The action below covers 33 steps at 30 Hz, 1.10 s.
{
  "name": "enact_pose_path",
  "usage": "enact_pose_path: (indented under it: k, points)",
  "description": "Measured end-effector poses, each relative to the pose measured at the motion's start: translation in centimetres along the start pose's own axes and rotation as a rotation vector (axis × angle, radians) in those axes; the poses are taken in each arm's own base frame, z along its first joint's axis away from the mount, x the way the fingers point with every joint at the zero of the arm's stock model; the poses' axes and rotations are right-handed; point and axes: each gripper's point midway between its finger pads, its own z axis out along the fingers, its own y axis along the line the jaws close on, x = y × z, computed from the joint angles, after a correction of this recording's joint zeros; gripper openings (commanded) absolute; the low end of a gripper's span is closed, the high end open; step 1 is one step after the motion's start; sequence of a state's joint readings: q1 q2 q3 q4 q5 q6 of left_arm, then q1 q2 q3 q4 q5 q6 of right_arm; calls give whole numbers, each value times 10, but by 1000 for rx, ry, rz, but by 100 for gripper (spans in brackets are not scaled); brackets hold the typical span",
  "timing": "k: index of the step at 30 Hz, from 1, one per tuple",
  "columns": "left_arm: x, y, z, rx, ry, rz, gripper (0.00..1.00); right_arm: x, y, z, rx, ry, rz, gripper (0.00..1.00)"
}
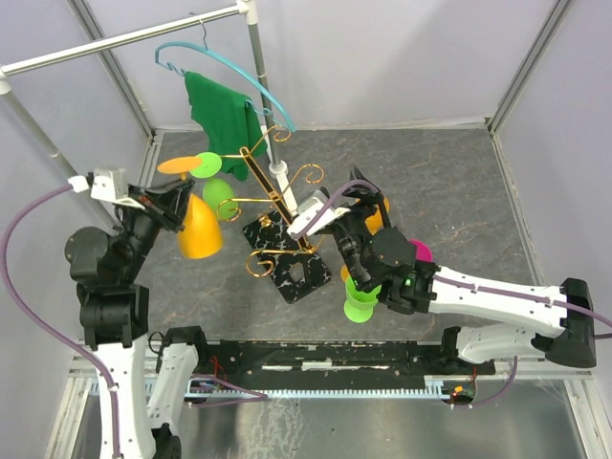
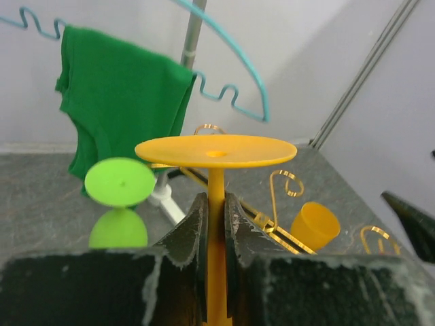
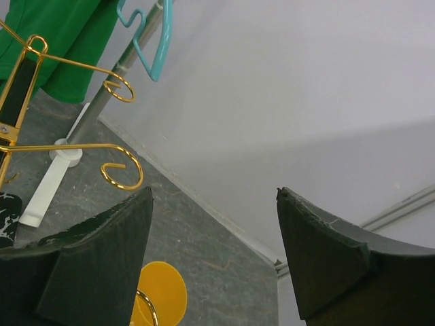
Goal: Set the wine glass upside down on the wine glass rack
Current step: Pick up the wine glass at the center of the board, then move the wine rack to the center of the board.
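Note:
My left gripper (image 2: pixel 216 198) is shut on the stem of an orange wine glass (image 1: pixel 199 229), held bowl down to the left of the rack, with its round foot (image 2: pixel 216 149) above the fingers. The gold wine glass rack (image 1: pixel 263 177) stands mid-table on a black marbled base (image 1: pixel 296 273). A green glass (image 1: pixel 216 182) hangs upside down from a left arm of the rack. My right gripper (image 3: pixel 214 193) is open and empty beside the rack's right arms (image 3: pixel 119 173). Below it a second orange glass (image 3: pixel 162 292) stands on the table.
A green glass (image 1: pixel 361 301) and a magenta one (image 1: pixel 418 251) stand on the table under my right arm. Behind the rack, a white clothes rail (image 1: pixel 124 38) carries a teal hanger (image 1: pixel 229 72) with a green cloth (image 1: pixel 225 115). Grey walls close in the table.

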<state>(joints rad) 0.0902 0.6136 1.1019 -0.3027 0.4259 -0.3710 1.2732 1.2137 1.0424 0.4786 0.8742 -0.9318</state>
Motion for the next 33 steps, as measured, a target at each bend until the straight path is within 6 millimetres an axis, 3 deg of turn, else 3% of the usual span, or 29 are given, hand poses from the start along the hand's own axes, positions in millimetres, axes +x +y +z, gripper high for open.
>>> enact_pose_path:
  k: [9, 15, 23, 33]
  points:
    - [70, 11, -24, 24, 42, 36, 3, 20, -2, -13, -24, 86, 74, 99]
    - [100, 12, -34, 68, 31, 59, 3, 36, 12, -18, -69, 145, 95, 100]
    - [119, 1, -50, 158, -41, 111, 3, 40, 11, -21, -66, 163, 130, 100]
    - [113, -5, -49, 190, -77, 122, 3, 42, 11, -21, -63, 165, 138, 100]
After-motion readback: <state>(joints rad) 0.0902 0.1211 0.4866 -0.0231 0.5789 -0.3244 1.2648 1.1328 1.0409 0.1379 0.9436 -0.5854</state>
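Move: The left hand holds the orange wine glass upside down by its stem. The rack's middle curl on the left side, still empty, is about 10 cm below this hand, 3 cm to its right and some 2 cm ahead. The hung green glass is roughly 10 cm ahead, 3 cm left and 17 cm lower; the rack's near curl is about 9 cm back, 9 cm right and 10 cm lower. From the right hand the middle curl is some 24 cm left, 1 cm back and 7 cm lower. Still pinching the orange glass by its stem, the left hand brings it down about 11 cm towards the rack's middle left curl, easing back some 4 cm and a little right, its fingers tipping upward and turning clockwise nearly 10 degrees. It then slows almost to a stop. The empty right hand sinks 4 cm, tips down some 10 degrees and opens fully. ##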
